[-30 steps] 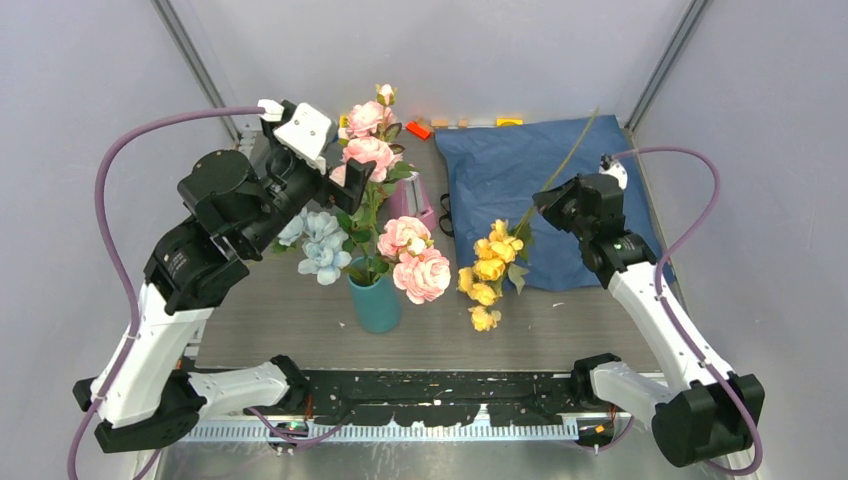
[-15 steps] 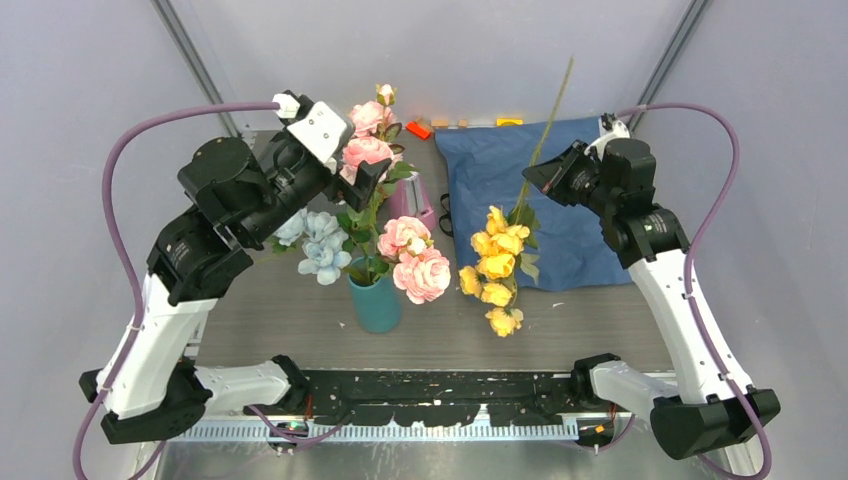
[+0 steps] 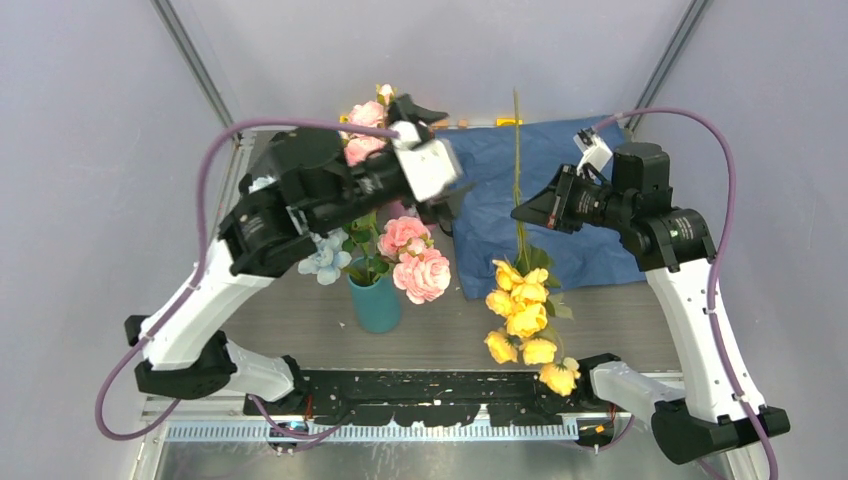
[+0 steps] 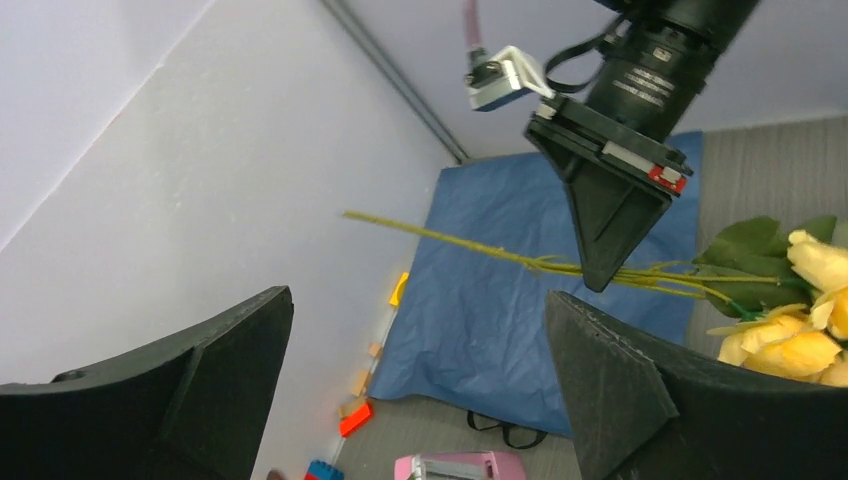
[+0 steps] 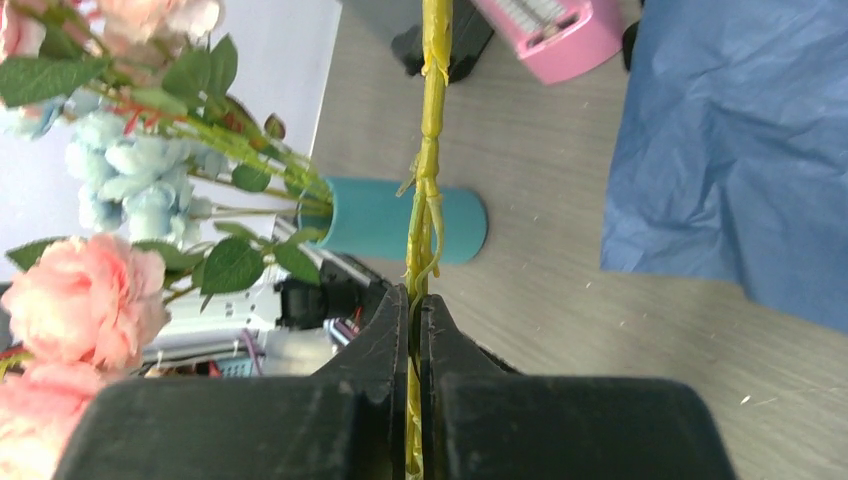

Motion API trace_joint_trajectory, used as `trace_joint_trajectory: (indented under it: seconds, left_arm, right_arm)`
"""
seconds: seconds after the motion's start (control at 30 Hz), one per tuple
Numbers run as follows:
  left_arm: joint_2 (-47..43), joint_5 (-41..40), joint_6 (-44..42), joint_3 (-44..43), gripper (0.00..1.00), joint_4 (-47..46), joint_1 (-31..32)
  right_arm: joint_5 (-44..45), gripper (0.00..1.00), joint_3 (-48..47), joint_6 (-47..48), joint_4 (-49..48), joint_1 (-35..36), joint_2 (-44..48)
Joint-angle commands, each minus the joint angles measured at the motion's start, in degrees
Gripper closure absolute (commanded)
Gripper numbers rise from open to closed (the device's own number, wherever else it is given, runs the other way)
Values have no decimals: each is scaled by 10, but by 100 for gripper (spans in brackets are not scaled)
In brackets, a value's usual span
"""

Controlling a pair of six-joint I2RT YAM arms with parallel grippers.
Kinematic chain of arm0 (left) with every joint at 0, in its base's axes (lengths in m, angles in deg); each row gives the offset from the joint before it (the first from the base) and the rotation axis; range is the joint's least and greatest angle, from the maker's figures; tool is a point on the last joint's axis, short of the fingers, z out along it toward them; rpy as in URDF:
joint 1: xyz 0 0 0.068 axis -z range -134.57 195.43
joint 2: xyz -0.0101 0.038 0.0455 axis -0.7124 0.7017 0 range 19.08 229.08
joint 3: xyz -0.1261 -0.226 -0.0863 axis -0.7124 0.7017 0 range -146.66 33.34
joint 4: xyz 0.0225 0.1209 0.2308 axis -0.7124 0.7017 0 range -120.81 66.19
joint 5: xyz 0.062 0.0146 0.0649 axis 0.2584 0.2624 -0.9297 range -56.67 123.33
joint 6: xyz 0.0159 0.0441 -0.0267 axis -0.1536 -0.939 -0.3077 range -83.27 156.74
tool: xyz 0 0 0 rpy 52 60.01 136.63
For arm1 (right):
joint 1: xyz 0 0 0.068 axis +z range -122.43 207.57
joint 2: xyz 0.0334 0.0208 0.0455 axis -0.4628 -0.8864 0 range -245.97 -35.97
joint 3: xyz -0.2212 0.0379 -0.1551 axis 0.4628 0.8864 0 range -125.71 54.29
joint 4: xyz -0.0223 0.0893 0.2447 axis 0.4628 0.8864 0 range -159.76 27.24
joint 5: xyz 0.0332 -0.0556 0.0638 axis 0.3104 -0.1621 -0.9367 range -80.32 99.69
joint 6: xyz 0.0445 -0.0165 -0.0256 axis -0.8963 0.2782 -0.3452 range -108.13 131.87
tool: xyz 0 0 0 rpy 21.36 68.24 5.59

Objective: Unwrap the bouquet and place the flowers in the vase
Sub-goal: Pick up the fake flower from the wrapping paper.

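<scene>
The teal vase (image 3: 375, 302) (image 5: 400, 220) stands mid-table holding pink flowers (image 3: 415, 262) (image 5: 80, 300) and pale blue flowers (image 3: 322, 255) (image 5: 140, 170). My right gripper (image 3: 520, 213) (image 5: 415, 295) is shut on the stem (image 5: 430, 150) of the yellow flowers (image 3: 525, 312) (image 4: 800, 320). The stem stands upright in the air right of the vase, with the blooms hanging down. My left gripper (image 3: 455, 150) (image 4: 418, 300) is open and empty, above the pink blooms and pointing at the right gripper (image 4: 597, 280). The blue paper wrap (image 3: 560, 200) (image 4: 480, 330) lies flat at the back right.
A pink metronome (image 5: 555, 30) (image 4: 465, 467) stands behind the vase. A pair of black-handled scissors (image 4: 505, 432) lies at the wrap's edge. Small toy bricks (image 3: 418, 128) (image 4: 355, 418) line the back wall. Grey walls close in on both sides.
The right arm lifted the yellow flowers, turning the stem upright and bringing the blooms nearer. The left arm swung from the left side across over the vase's flowers, jaws still open.
</scene>
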Motion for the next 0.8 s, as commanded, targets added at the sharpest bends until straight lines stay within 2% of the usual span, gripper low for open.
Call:
trace_joint_trajectory:
  seconds: [0.0, 0.2, 0.3, 0.5, 0.63, 0.77]
  left_arm:
    - [25, 30, -112, 6, 0, 4, 29]
    - [5, 48, -226, 187, 0, -85, 29]
    - [0, 39, -251, 246, 0, -131, 29]
    - [13, 43, -274, 279, 0, -168, 32]
    - [1, 35, -285, 325, 2, -234, 33]
    - [1, 41, -286, 324, 1, -223, 33]
  right_arm:
    - [-94, 100, 2, 8, 50, -3, 26]
    - [-167, 100, 9, -7, 93, -3, 50]
    - [-203, 100, 15, -14, 100, -3, 61]
    - [-241, 100, 20, -10, 116, -3, 59]
    - [-239, 100, 18, 5, 138, -3, 46]
    - [-243, 100, 24, 7, 133, -3, 34]
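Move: The yellow flower, already pinched in the right hand, lies nearly level. Its bare stem, the left gripper's aim, passes some 8 cm ahead, 16 cm right and 19 cm below the left hand; that stretch is about 5 cm straight ahead of the right hand. The yellow blossoms hang about 18 cm straight back of the right hand, a few centimetres lower. The vase stands roughly 8 cm back, 28 cm left and 25 cm below it. Bring the wide-open left gripper down about 18 cm and right about 8 cm onto the bare stem beyond the right grip, tipping its fingers some 30 degrees downward, and leave it open. Keep the right pinch on the stem while drawing it back about 10 cm and turning it counter-clockwise, so the bare end swings towards the left gripper. ##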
